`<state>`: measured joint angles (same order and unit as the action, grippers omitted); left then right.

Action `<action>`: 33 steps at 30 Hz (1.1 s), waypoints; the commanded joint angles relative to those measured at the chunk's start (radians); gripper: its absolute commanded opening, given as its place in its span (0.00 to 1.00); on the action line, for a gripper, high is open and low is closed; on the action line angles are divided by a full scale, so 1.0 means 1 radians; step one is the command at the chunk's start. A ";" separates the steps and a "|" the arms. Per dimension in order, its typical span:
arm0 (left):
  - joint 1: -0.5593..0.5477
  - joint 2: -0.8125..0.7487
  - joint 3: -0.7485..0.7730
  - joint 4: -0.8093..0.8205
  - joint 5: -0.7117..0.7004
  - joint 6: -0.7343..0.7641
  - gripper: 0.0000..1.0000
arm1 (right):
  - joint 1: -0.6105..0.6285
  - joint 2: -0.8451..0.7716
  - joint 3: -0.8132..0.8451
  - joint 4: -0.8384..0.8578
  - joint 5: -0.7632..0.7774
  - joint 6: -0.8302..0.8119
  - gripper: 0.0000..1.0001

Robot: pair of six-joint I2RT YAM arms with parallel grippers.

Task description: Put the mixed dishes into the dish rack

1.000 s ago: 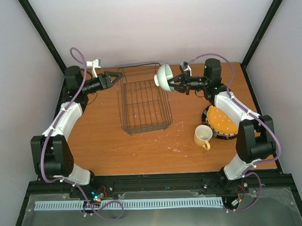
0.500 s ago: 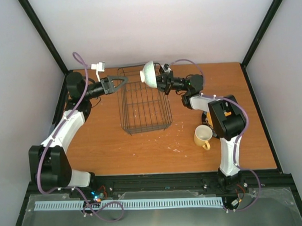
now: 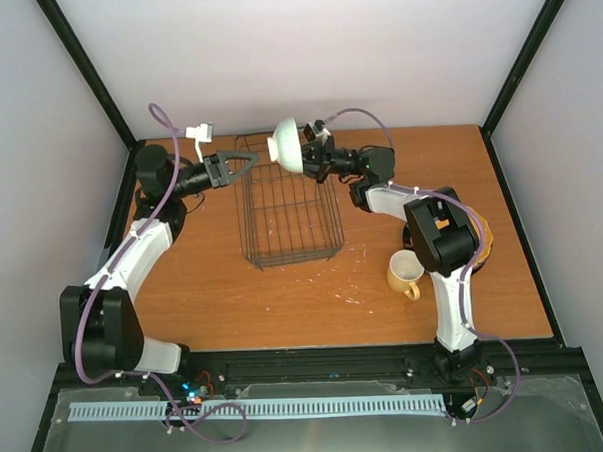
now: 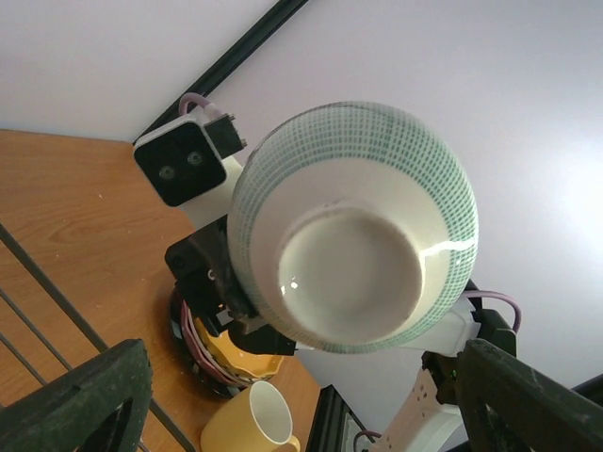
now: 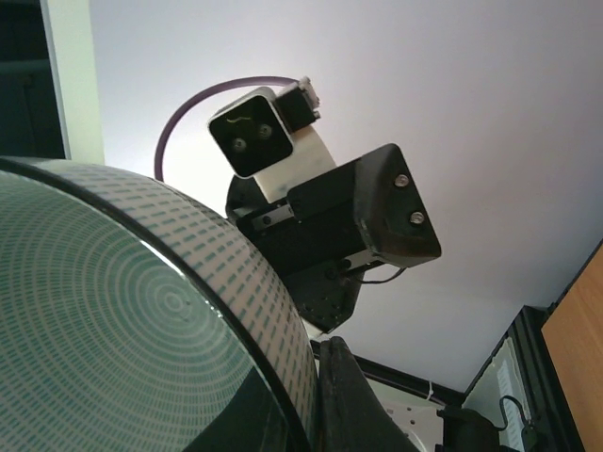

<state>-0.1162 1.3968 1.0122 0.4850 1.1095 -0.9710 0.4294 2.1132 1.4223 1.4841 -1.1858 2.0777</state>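
Observation:
The pale bowl with a blue-green pattern (image 3: 284,147) hangs on its side above the far end of the dish rack (image 3: 293,259), a dark wire basket. My right gripper (image 3: 308,157) is shut on its rim, one finger (image 5: 350,400) pressed against the rim's outside. My left gripper (image 3: 246,164) is open just left of the bowl, apart from it. In the left wrist view the bowl's (image 4: 353,226) foot faces me between and beyond the spread fingers (image 4: 80,405). The cream-yellow mug (image 3: 406,271) stands on the table. The plates (image 4: 226,363) are stacked behind it, orange-yellow on top.
The right arm's forearm (image 3: 437,230) stretches across the plate stack and hides most of it from above. Black frame posts (image 3: 85,70) and white walls close in the table's back and sides. White specks lie on the wood in front of the rack.
The right arm has swung the bowl leftward to the middle of the rack's far end, close to the left gripper. The left gripper has opened wider and edged right.

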 commanded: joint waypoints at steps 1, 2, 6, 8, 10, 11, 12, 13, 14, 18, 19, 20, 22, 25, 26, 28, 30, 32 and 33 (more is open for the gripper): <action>-0.010 0.026 0.052 0.075 0.006 -0.036 0.89 | 0.012 0.013 0.017 0.068 0.016 0.101 0.03; -0.015 0.032 0.056 0.082 0.003 -0.043 0.89 | 0.012 0.016 0.021 0.069 0.015 0.102 0.03; -0.060 0.057 0.075 0.098 -0.006 -0.052 0.88 | 0.018 0.031 0.034 0.071 0.015 0.107 0.03; -0.078 0.070 0.087 0.098 -0.007 -0.049 0.87 | 0.021 0.036 0.039 0.075 0.018 0.112 0.03; -0.086 0.081 0.101 0.100 -0.008 -0.049 0.87 | 0.026 0.040 0.040 0.082 0.018 0.116 0.03; -0.086 0.086 0.108 0.102 -0.007 -0.050 0.87 | 0.027 0.042 0.038 0.085 0.018 0.118 0.03; -0.086 0.089 0.114 0.101 -0.007 -0.049 0.86 | 0.029 0.042 0.035 0.089 0.021 0.119 0.03; -0.086 0.091 0.119 0.101 -0.008 -0.049 0.85 | 0.031 0.042 0.033 0.092 0.022 0.119 0.03; -0.087 0.093 0.122 0.100 -0.009 -0.049 0.84 | 0.032 0.042 0.032 0.091 0.023 0.119 0.03; -0.088 0.093 0.121 0.098 -0.018 -0.046 0.73 | 0.038 0.043 0.034 0.098 0.025 0.123 0.03; -0.088 0.091 0.120 0.094 -0.021 -0.043 0.69 | 0.038 0.043 0.032 0.100 0.026 0.123 0.03; -0.088 0.088 0.118 0.089 -0.024 -0.041 0.64 | 0.040 0.044 0.032 0.102 0.027 0.124 0.03; -0.088 0.085 0.116 0.082 -0.029 -0.038 0.55 | 0.041 0.045 0.030 0.102 0.027 0.124 0.03; -0.088 0.085 0.113 0.077 -0.032 -0.039 0.42 | 0.041 0.047 0.035 0.101 0.035 0.122 0.03; -0.089 0.084 0.110 0.075 -0.033 -0.038 0.37 | 0.042 0.049 0.038 0.100 0.038 0.121 0.03; -0.088 0.079 0.108 0.070 -0.036 -0.036 0.32 | 0.043 0.052 0.046 0.097 0.039 0.120 0.03; -0.089 0.075 0.105 0.061 -0.038 -0.030 0.25 | 0.044 0.055 0.054 0.095 0.038 0.122 0.03; -0.089 0.072 0.103 0.054 -0.042 -0.026 0.14 | 0.045 0.057 0.058 0.094 0.035 0.122 0.03; -0.089 0.070 0.104 0.048 -0.042 -0.023 0.04 | 0.045 0.057 0.058 0.094 0.036 0.121 0.03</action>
<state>-0.1967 1.4895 1.0916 0.5529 1.0809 -1.0149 0.4530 2.1628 1.4414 1.4918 -1.1667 2.0773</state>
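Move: The bowl, held on its side with its foot towards the left gripper, has its middle about 7 cm to the left hand's right, 2 cm ahead and 3 cm higher. The right fingers still pinch its rim, its middle some 3 cm left of, 1 cm ahead of and 5 cm above that hand. The dish rack's middle lies roughly 28 cm below the left hand, about 7 cm to its right and 3 cm farther out. The left fingers pinch the bowl's foot ring from both sides, closing from wide open to about half after the hand has gone some 3 cm to the right onto it, then edged about 1 cm forward and up. The right hand keeps its grip on the rim and eases the bowl about 1.5 cm down and a little over 1 cm left, towards the left gripper. ##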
